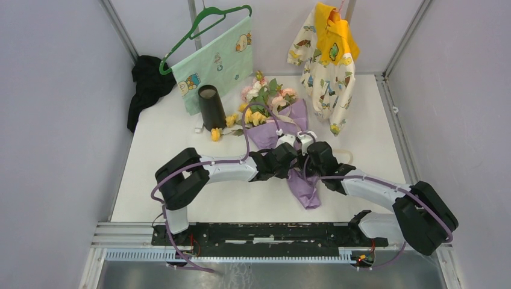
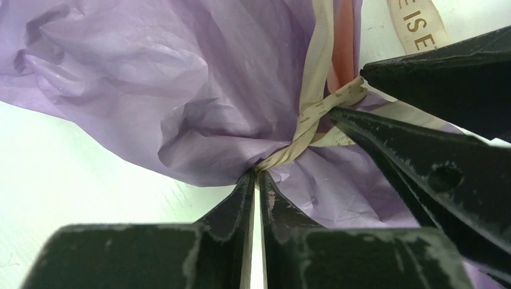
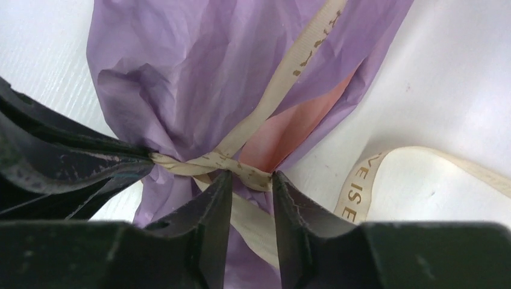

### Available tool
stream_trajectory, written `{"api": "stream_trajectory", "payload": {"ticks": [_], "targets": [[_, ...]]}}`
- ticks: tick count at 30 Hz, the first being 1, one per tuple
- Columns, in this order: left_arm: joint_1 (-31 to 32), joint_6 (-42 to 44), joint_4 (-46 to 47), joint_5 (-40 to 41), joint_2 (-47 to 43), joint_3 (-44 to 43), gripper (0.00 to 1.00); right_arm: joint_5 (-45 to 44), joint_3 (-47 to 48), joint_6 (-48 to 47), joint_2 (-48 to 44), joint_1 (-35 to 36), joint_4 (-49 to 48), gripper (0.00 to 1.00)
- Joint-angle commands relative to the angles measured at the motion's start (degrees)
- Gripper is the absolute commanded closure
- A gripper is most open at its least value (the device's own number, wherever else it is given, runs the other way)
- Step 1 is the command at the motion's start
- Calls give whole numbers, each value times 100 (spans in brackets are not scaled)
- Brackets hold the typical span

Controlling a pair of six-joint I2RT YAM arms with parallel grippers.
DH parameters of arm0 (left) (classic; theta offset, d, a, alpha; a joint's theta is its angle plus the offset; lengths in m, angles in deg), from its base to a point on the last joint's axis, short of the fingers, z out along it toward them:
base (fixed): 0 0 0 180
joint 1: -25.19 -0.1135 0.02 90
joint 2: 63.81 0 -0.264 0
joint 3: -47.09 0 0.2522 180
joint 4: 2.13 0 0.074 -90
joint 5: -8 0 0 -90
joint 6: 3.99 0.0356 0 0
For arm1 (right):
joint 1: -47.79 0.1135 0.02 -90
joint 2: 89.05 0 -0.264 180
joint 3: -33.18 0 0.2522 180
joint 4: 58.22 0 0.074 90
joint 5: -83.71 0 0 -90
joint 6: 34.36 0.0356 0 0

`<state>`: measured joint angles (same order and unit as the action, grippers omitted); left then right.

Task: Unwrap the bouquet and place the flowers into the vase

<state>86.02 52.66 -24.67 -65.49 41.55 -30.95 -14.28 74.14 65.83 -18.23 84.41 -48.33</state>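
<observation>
The bouquet (image 1: 278,120) lies mid-table in lilac paper (image 2: 181,90), and its flowers (image 1: 264,96) point toward the back. Both grippers meet at its tied waist. My left gripper (image 2: 258,174) is shut, its tips pinching the beige ribbon (image 2: 304,123) where it crosses the paper. My right gripper (image 3: 252,174) stands open, its fingers straddling the ribbon's knot (image 3: 241,171) with a clear gap. The right gripper's fingers (image 2: 422,150) also show in the left wrist view. The black vase (image 1: 211,107) stands upright at the back left, with loose yellow roses (image 1: 223,127) lying beside it.
A loose ribbon tail (image 3: 361,186) curls on the table to the right. Black cloth (image 1: 147,84) hangs at the back left. A pale green printed cloth on a green hanger (image 1: 218,60) and a child's shirt (image 1: 325,60) lean on the back wall.
</observation>
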Motion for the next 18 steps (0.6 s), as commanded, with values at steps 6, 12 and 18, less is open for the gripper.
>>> {"api": "stream_trajectory", "payload": {"ticks": [6, 12, 18], "targets": [[7, 55, -12, 691, -367, 111, 87, -197, 365, -6, 109, -13, -165, 91], [-27, -109, -310, 1259, -689, 363, 86, -930, 277, -26, -491, -6, 205, 98], [-132, -340, -684, 1843, -1015, 628, 86, -1989, 324, -131, -976, -24, 848, 99]]}}
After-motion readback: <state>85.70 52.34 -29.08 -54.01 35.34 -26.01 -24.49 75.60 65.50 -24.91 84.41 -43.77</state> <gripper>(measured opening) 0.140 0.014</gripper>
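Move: The ribbon's folded end sits between the right hand's open fingertips, about 1 cm ahead and 1 cm lower; from the left hand, which still has the ribbon's other end at its tips, it lies some 4 cm right and 1 cm ahead. Counted from the right hand, the wrapping's tail is about 11 cm back and level sideways, the ribbon's loose loop 11 cm right and 2 cm ahead, and the bouquet's flowers some 24 cm ahead and 13 cm left. The right fingers shut on the ribbon's folded end, pinching it after easing forward a touch, then draw it up about 3.5 cm and some 3 cm to the right, turning slightly clockwise. Meanwhile the left hand pulls away to the left, slowly then faster, about 5 cm in all, its opening unchanged and its tips coming free of the ribbon. ##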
